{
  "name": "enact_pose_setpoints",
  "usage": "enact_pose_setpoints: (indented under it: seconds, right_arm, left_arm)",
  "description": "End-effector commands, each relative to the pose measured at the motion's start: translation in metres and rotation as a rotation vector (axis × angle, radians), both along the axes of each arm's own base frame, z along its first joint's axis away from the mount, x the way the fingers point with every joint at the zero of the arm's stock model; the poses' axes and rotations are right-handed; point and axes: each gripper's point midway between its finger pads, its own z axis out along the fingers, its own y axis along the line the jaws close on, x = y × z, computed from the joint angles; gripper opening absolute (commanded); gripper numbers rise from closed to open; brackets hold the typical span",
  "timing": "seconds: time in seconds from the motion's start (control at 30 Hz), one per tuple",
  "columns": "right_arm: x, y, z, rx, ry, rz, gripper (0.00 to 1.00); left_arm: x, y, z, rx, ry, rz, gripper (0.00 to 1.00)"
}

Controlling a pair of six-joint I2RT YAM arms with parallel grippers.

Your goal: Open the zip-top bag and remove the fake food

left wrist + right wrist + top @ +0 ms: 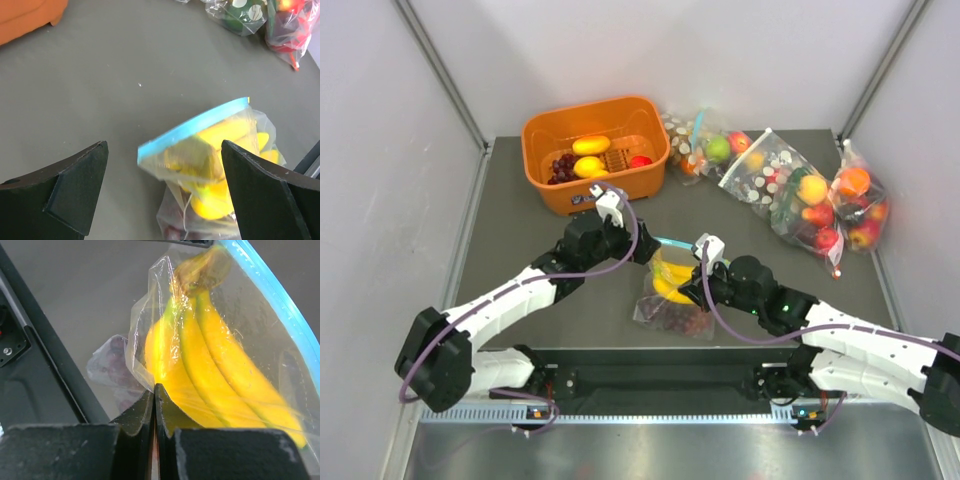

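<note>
The zip-top bag (670, 290) lies at the table's near middle, with yellow bananas (671, 279) and dark grapes (686, 320) inside. My right gripper (693, 289) is shut on a fold of the bag's clear film (142, 367) beside the bananas (210, 365). The grapes (114, 365) sit lower left of it. The blue zip strip (272, 295) runs along the far edge. My left gripper (165, 192) is open, its fingers (75, 185) standing wide on either side of the raised zip strip (195, 127) without touching it. Bananas (220, 150) show through the plastic.
An orange basket (650, 115) holding fruit stands at the back left. Several clear bags of round fruit (790, 190) lie along the back right. The black base rail (660, 375) runs just below the bag.
</note>
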Motion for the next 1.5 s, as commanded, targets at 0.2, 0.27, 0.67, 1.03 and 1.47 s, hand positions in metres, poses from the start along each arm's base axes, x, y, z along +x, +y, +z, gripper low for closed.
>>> enact_pose_setpoints:
  seconds: [0.2, 0.27, 0.67, 1.03, 1.47]
  right_arm:
    - [-0.005, 0.007, 0.025, 0.089, -0.043, 0.012, 0.00]
    - [-0.004, 0.007, 0.023, 0.085, -0.041, 0.011, 0.00]
    - [-0.003, 0.008, 0.029, 0.093, -0.045, 0.010, 0.04]
    - [0.014, -0.034, 0.041, 0.068, -0.051, -0.233, 0.83]
    - [0.041, -0.093, 0.055, 0.240, -0.116, -0.430, 1.00]
  left_arm:
    - [0.001, -0.012, 0.030, -0.112, -0.078, -0.040, 0.66]
    - [-0.002, -0.011, 0.027, -0.103, -0.072, -0.042, 0.64]
    - [-0.012, -0.009, 0.016, -0.056, -0.050, -0.088, 0.00]
    - [-0.015, 0.001, 0.066, -0.076, -0.189, -0.102, 0.00]
    - [-0.058, 0.004, 0.113, -0.172, -0.326, -0.259, 0.00]
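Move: The left end of the bag's blue zip is already between the left hand's open fingers, about 1 cm right and 1 cm below its hand point. The bananas lie some 8 cm back, 4 cm right and 7 cm below that hand. The shut right hand holds the bag's film; from it, the zip's slider end is roughly 8 cm ahead, 5 cm right and about level, the bananas 4 cm ahead, 2 cm left and 3 cm below. While the right hand keeps the bag still by its film, the left stays nearly in place and shuts on the left end of the zip, pinching it, then raises that corner about 7 cm and draws it back 5 cm, its fingertips tipping up a little. Once the left has shut, the right opens wide, lets go of the film and goes some 10 cm right, rising about 7 cm and easing forward, swinging roughly 25 degrees clockwise to bring its open fingers towards the zip's slider end. ##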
